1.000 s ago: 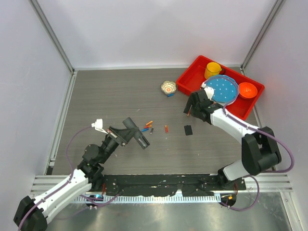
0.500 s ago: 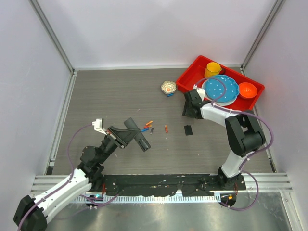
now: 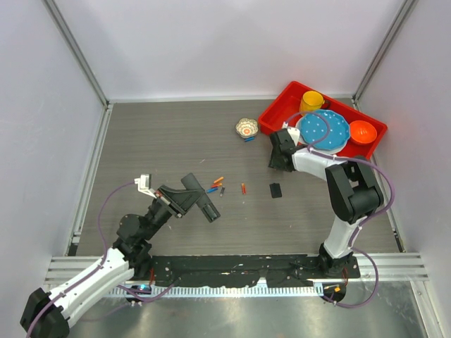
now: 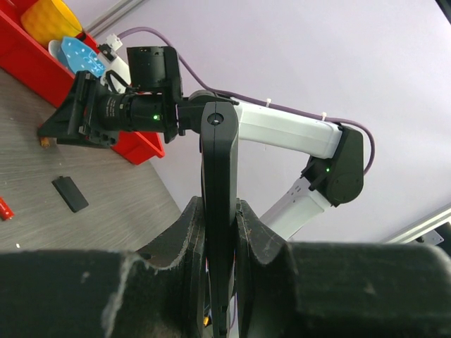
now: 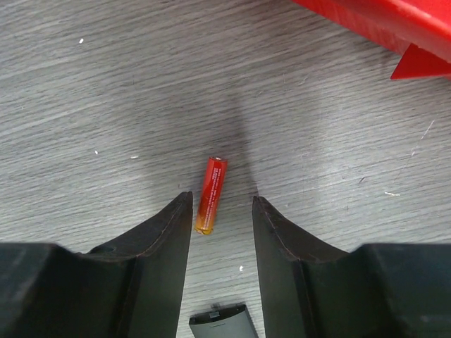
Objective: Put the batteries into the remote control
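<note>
My left gripper (image 3: 192, 199) is shut on the remote control (image 3: 205, 205), a slim black bar held above the table at the left. In the left wrist view the remote (image 4: 220, 183) stands edge-on between the pads. My right gripper (image 3: 275, 163) is low over the table beside the red tray. In the right wrist view it (image 5: 220, 203) is open, and a red-orange battery (image 5: 211, 185) lies on the table between the fingertips, nearer the left one. Other batteries lie loose mid-table: a small cluster (image 3: 215, 185) and a red one (image 3: 244, 188).
A small black cover piece (image 3: 275, 190) lies near the right gripper and shows in the right wrist view (image 5: 222, 324). The red tray (image 3: 276, 115) holds a blue plate, a yellow cup and an orange bowl. A small patterned bowl (image 3: 246, 128) stands to its left.
The right arm has folded in and its gripper has shifted slightly left and down beside the tray. The left arm and the remote have barely moved.
</note>
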`<state>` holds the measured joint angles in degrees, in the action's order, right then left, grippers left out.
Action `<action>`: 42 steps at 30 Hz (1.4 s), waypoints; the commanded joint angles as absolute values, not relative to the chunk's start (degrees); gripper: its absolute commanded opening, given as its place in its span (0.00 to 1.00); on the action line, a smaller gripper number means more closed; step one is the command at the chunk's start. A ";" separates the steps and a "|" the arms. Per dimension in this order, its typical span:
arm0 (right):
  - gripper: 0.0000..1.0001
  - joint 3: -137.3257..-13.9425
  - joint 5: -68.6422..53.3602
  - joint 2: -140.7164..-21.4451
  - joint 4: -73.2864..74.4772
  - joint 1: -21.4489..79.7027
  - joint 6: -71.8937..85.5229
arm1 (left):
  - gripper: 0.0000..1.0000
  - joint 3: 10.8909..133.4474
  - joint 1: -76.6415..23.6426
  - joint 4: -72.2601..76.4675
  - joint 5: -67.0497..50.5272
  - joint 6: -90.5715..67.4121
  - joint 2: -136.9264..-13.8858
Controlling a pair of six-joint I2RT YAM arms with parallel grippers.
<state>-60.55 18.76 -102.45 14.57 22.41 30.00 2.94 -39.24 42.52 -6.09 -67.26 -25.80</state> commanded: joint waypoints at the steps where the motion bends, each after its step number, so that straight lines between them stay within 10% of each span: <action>1: 0.44 -61.17 19.07 -103.09 12.57 22.32 28.74 | 0.00 0.53 -39.02 43.86 -6.85 -66.53 -26.10; 11: 0.33 -59.86 18.02 -104.59 12.48 22.32 27.25 | 0.00 0.53 -39.02 42.98 -7.29 -66.80 -26.46; 20: 0.01 -59.50 17.23 -103.71 12.83 22.41 26.37 | 0.00 0.53 -39.02 42.45 -7.38 -66.80 -26.54; 42: 0.01 -49.92 18.90 -90.70 18.11 40.43 28.56 | 0.00 0.44 -39.02 44.38 -6.77 -67.06 -29.88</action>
<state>-51.44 19.09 -90.52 18.24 39.55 25.89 2.92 -39.24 41.30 -6.22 -67.22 -28.36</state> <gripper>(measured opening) 0.076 0.207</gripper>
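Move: Between the right hand's still-open fingers, about 1 cm below and within 1 cm to the left, lies a red battery on the table. The battery cover is roughly 10 cm back and 1 cm to the left; the orange-ended battery is some 10 cm back and 13 cm left. The red tray's middle stands about 14 cm ahead and 18 cm right. From the left hand, which holds the remote, the red battery lies about 21 cm ahead, 28 cm right and 24 cm below. Settling barely half a centimetre, the right hand closes its fingers and pinches the red battery, then carries it back about 9 cm and left 7 cm, towards the remote. It lifts nearly 4 cm on the way, then dips by about 2, while turning some 20 degrees counter-clockwise. The left hand keeps hold of the remote, sinking a little. ##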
